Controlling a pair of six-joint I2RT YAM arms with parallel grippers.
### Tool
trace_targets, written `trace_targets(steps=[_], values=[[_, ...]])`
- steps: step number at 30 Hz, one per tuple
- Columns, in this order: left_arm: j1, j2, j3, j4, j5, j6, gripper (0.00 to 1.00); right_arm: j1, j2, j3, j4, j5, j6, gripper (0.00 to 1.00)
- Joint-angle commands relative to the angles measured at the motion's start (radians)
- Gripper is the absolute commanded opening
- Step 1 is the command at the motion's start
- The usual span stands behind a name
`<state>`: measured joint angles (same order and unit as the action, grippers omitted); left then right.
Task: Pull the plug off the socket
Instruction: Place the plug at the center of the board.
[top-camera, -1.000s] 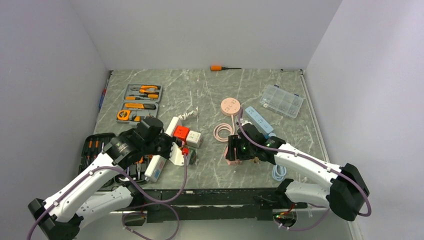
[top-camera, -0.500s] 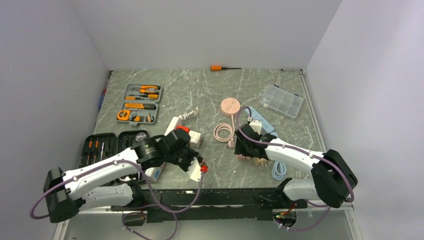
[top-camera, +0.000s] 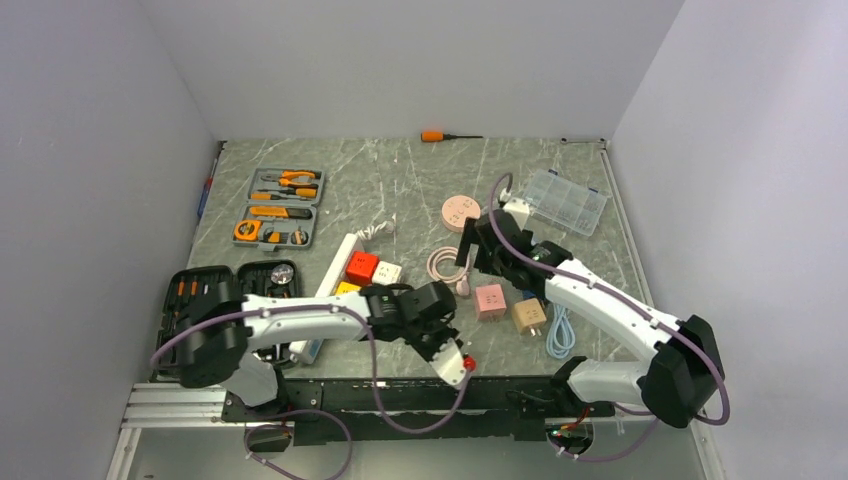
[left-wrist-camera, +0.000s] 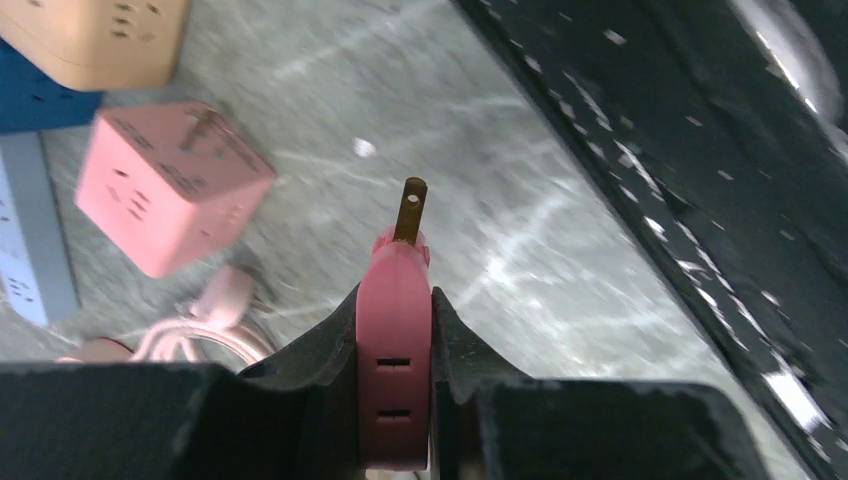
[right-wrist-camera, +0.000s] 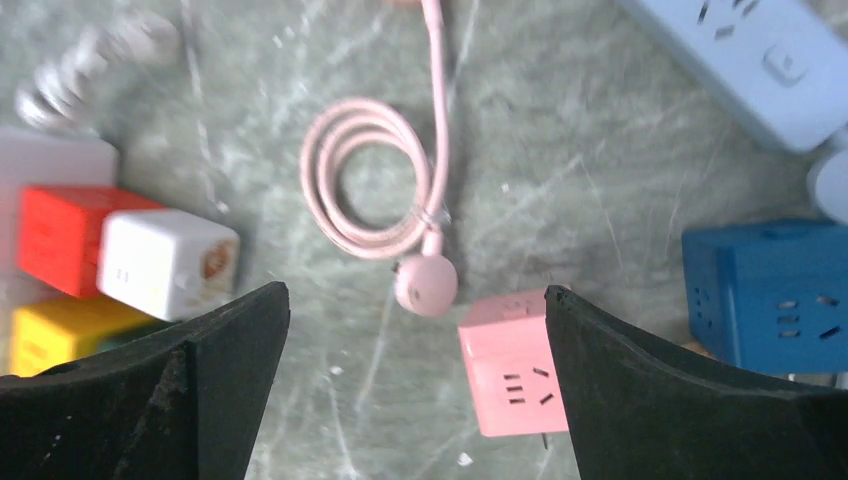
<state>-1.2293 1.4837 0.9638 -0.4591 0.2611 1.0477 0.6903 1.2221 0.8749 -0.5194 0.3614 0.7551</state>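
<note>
A long white power strip, lies left of centre with a red cube (top-camera: 361, 265), a white cube (top-camera: 387, 272) and a yellow cube (top-camera: 345, 290) beside it. The socket, a pink cube, shows in the right wrist view. My left gripper (top-camera: 458, 362) is at the table's front edge, well right of the strip. It is shut on a flat pink plug (left-wrist-camera: 393, 340) whose brass prong (left-wrist-camera: 411, 205) points free over the table. My right gripper (top-camera: 478, 250) hangs open above the pink cube (right-wrist-camera: 510, 375), holding nothing.
A pink cable coil (right-wrist-camera: 375, 180) with a round pink plug (right-wrist-camera: 425, 283), a blue cube (right-wrist-camera: 770, 295) and a light-blue strip (right-wrist-camera: 760, 60) lie under the right arm. A tan cube (top-camera: 528, 315), tool cases (top-camera: 282, 205), a clear box (top-camera: 565, 200) and a screwdriver (top-camera: 445, 135) sit around.
My left gripper carried the pink plug away from the white strip, rightward to the front edge. My right gripper opened, left the pink cube on the table and moved farther back.
</note>
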Motion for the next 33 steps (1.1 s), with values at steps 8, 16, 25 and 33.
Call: trace_targets(steps=[8, 16, 25, 33], values=[[-0.047, 0.419, 0.443, -0.082, -0.142, -0.107, 0.03, -0.196, -0.107, 0.108, -0.075, -0.041, -0.073, 0.99], [-0.044, 0.567, 0.649, -0.280, -0.089, -0.220, 0.54, -0.242, -0.136, 0.044, -0.047, -0.095, -0.070, 1.00], [0.129, 0.516, 0.969, -0.681, 0.028, -0.267, 0.99, -0.246, -0.125, 0.082, -0.057, -0.083, -0.090, 1.00], [0.342, 0.273, 1.014, -0.978, -0.032, -0.286, 0.99, -0.244, -0.120, 0.123, -0.036, -0.099, -0.114, 1.00]])
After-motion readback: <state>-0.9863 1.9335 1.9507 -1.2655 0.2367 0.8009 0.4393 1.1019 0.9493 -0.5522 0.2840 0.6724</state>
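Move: The left hand holds the pink plug over bare board; its spot lies about 9 cm to the right, 3 cm ahead and some 7 cm below. Beyond that spot the pink cube socket stands roughly 8 cm ahead and 14 cm right of the hand, and the cord's round plug about 11 cm ahead and 8 cm right. From the open right hand the spot is some 10 cm back, 2 cm left and 12 cm down. Sweeping right about 9 cm and slightly forward, then down some 4 cm, the left hand brings the pink plug to the board just short of the cube socket, opens wide and lets go, then lifts off up, forward and back left, turning some 25 degrees counter-clockwise. The empty right hand draws clear, right and up about 6 cm with a little forward, dips a little and rises again, staying open. ##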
